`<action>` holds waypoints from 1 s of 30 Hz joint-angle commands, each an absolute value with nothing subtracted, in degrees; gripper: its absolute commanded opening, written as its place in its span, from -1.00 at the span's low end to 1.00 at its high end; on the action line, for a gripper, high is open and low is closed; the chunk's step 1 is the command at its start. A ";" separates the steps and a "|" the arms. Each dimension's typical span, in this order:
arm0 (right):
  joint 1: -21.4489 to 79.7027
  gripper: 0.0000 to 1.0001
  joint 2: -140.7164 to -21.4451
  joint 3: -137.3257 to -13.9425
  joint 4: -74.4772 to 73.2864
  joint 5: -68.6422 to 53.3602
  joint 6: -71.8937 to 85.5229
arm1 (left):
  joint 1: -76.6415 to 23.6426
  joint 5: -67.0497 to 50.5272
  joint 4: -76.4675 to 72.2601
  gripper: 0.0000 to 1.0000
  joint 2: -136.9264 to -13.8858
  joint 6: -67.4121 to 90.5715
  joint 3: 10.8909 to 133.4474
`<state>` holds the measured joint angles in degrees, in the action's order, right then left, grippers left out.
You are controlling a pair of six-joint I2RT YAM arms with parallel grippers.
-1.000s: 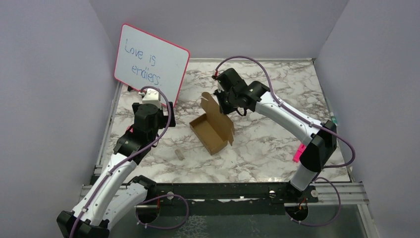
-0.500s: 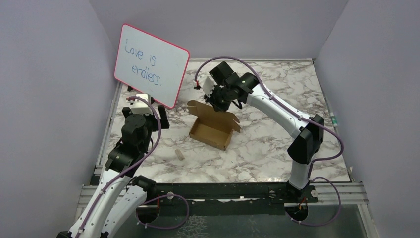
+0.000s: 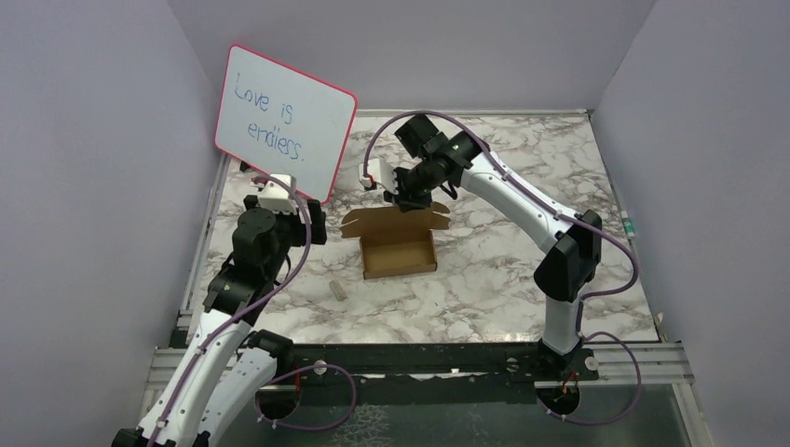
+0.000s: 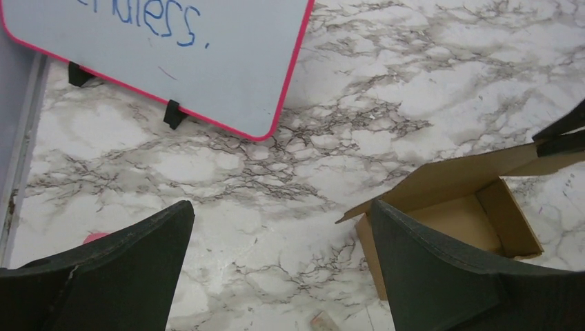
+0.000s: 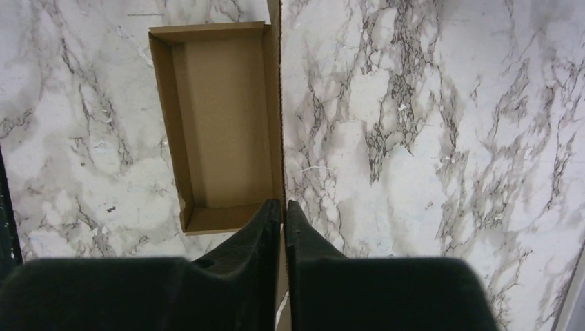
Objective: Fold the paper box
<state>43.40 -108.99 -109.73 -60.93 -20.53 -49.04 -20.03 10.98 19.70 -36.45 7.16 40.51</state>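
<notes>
The paper box (image 3: pixel 399 253) is a shallow brown cardboard tray, open side up, in the middle of the marble table (image 3: pixel 503 270). Its lid flap (image 3: pixel 396 222) stands up along the far side. My right gripper (image 3: pixel 402 200) is shut on the top edge of that flap. In the right wrist view the flap (image 5: pixel 275 14) runs edge-on into the gripper (image 5: pixel 283 203), with the tray (image 5: pixel 221 124) above left. My left gripper (image 3: pixel 312 223) hangs open to the left of the box, holding nothing. In the left wrist view it (image 4: pixel 279 207) frames bare marble, with the box (image 4: pixel 476 214) behind its right finger.
A pink-framed whiteboard (image 3: pixel 284 116) with blue writing leans at the back left, its lower edge (image 4: pixel 172 55) just beyond my left gripper. A small beige piece (image 3: pixel 339 289) lies on the marble left of the box. Grey walls enclose the table on three sides.
My right wrist has turned with the flap in its grip. The box has turned from a diagonal to square with the table. My left arm has drawn back a little and stays open.
</notes>
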 commanded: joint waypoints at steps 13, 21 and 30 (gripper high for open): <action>38.96 0.23 -92.92 -94.04 -49.04 -12.82 -41.21 | -17.80 -8.53 17.67 0.97 -45.35 0.75 42.11; 32.80 0.29 -83.89 -82.24 -46.05 -16.43 -40.95 | -18.19 -9.19 24.18 0.88 -50.87 -5.82 46.90; 31.42 0.28 -85.29 -77.05 -39.90 -21.56 -42.20 | -18.19 -12.66 26.59 0.85 -55.65 -15.27 51.67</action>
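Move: The right hand is still at the upright lid's top edge. The lid's right tab lies about 8 cm to this hand's right, 1 cm nearer the base and 4 cm down; the box tray's middle is roughly 6 cm back, 1 cm left and 12 cm down. From the left hand, the lid's left tab is some 12 cm right, 3 cm ahead and 8 cm down, and the small grey block about 10 cm back, 7 cm right and 18 cm below. Opening its fingers first to let go of the lid edge, the right hand then slides about 11 cm right to just outside the lid's right tab, arching up some 3 cm and sinking back while turning clockwise. Meanwhile the left hand, still wide open, eases about 5 cm right and 4 cm down towards the left tab, turning clockwise some 20 degrees, tipping down and rolling its left side up. ##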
